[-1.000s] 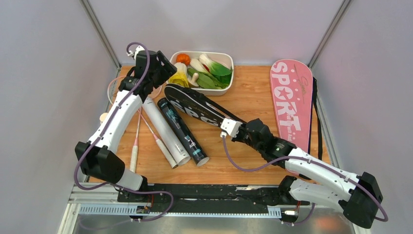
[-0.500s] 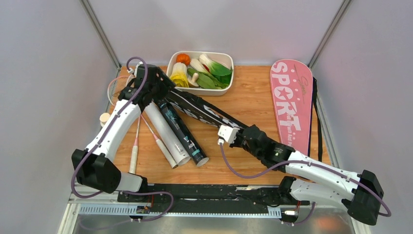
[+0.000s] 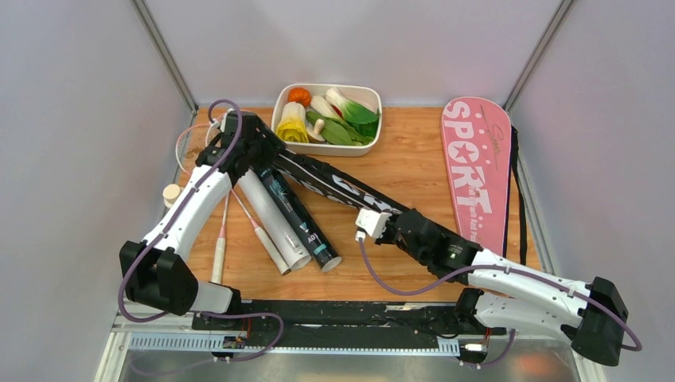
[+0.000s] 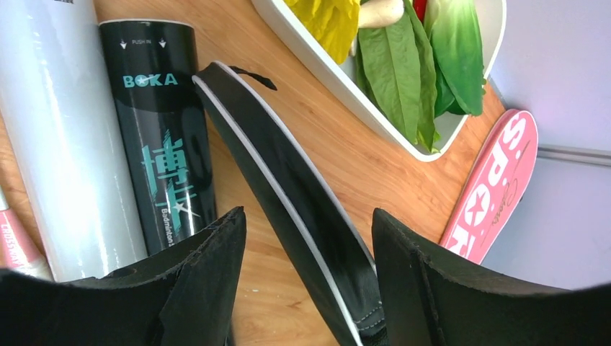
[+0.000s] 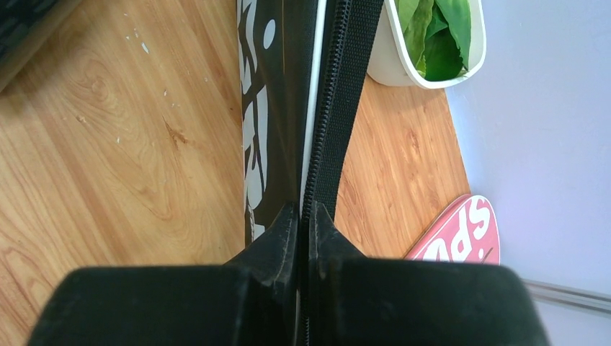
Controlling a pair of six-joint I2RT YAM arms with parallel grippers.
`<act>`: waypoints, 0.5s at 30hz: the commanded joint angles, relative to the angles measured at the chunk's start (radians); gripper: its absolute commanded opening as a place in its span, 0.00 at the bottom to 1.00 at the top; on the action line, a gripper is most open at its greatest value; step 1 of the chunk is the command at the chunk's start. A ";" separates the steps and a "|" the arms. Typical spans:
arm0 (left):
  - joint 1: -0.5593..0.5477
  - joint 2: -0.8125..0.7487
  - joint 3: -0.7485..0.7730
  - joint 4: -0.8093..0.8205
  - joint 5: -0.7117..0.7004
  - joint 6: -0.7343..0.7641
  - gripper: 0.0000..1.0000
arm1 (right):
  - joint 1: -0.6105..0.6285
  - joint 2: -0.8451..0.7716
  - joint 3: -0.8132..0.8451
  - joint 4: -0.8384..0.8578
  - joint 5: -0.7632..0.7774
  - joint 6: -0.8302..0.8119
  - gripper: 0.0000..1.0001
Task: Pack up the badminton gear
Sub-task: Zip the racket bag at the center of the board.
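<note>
The black racquet cover [image 3: 334,185] stands tilted on its edge across the middle of the table. My right gripper [image 3: 374,212] is shut on its zipper edge [image 5: 306,216] at the near end. Over its far end my left gripper [image 3: 263,151] is open, and the cover's rim [image 4: 288,187] passes between the fingers [image 4: 209,267] without being clamped. A white tube [image 3: 267,211] and a black tube [image 3: 298,211] lie side by side left of the cover. Thin racquets [image 3: 223,227] lie under my left arm. The pink SPORT cover [image 3: 476,171] lies flat at the right.
A white tray [image 3: 328,87] of toy vegetables sits at the back, close behind my left gripper. A small bottle with a cream cap [image 3: 170,192] stands at the table's left edge. Grey walls enclose the table on three sides.
My left gripper has come down from beside the tray onto the black cover's far end and narrowed a little. The cover has tipped up onto its edge. My right arm shifted slightly.
</note>
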 commanded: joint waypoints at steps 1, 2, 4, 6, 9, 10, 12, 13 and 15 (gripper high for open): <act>0.023 -0.025 -0.002 0.028 0.003 0.005 0.71 | 0.006 -0.040 0.006 0.038 0.052 0.019 0.05; 0.025 -0.019 -0.003 0.028 0.007 0.008 0.69 | 0.006 -0.044 0.006 0.037 0.044 0.022 0.06; 0.031 -0.009 -0.006 0.028 0.038 0.008 0.65 | 0.008 -0.049 0.008 0.035 0.034 0.023 0.06; 0.033 -0.009 -0.013 0.032 0.049 0.009 0.57 | 0.008 -0.047 0.019 0.036 0.045 0.006 0.03; 0.033 -0.023 -0.029 0.058 0.059 0.011 0.46 | 0.008 -0.032 0.048 0.067 0.095 -0.055 0.00; 0.033 -0.030 -0.037 0.078 0.067 0.013 0.43 | 0.008 -0.023 0.057 0.083 0.121 -0.083 0.00; 0.034 -0.038 -0.047 0.104 0.082 0.016 0.37 | 0.006 -0.004 0.076 0.110 0.163 -0.129 0.00; 0.034 -0.039 -0.049 0.111 0.085 0.016 0.33 | 0.004 0.006 0.085 0.117 0.171 -0.149 0.00; 0.034 -0.043 -0.060 0.130 0.105 0.017 0.22 | -0.006 0.020 0.097 0.136 0.174 -0.176 0.00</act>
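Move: The left gripper's open fingers already straddle the upper-left stretch of the black racket bag, which lies within about 1 cm of the point between its pads. Some 16 cm below that hand, the black tube is about 12 cm back and 6 cm right, the white tube 12 cm back and 3 cm left. The vegetable box is 14 cm ahead and 11 cm right. From the right hand, that stretch of bag is about 24 cm left, 15 cm ahead and slightly higher. Hold the left gripper almost in place and close its fingers from wide to about a third open, pinching the racket bag between them. Keep the right fingers shut on the bag's zip seam, hold them nearly still at first, then ease them about 1.5 cm rightward, forward and slightly up, with the fingertips tipping up some 5 degrees. ##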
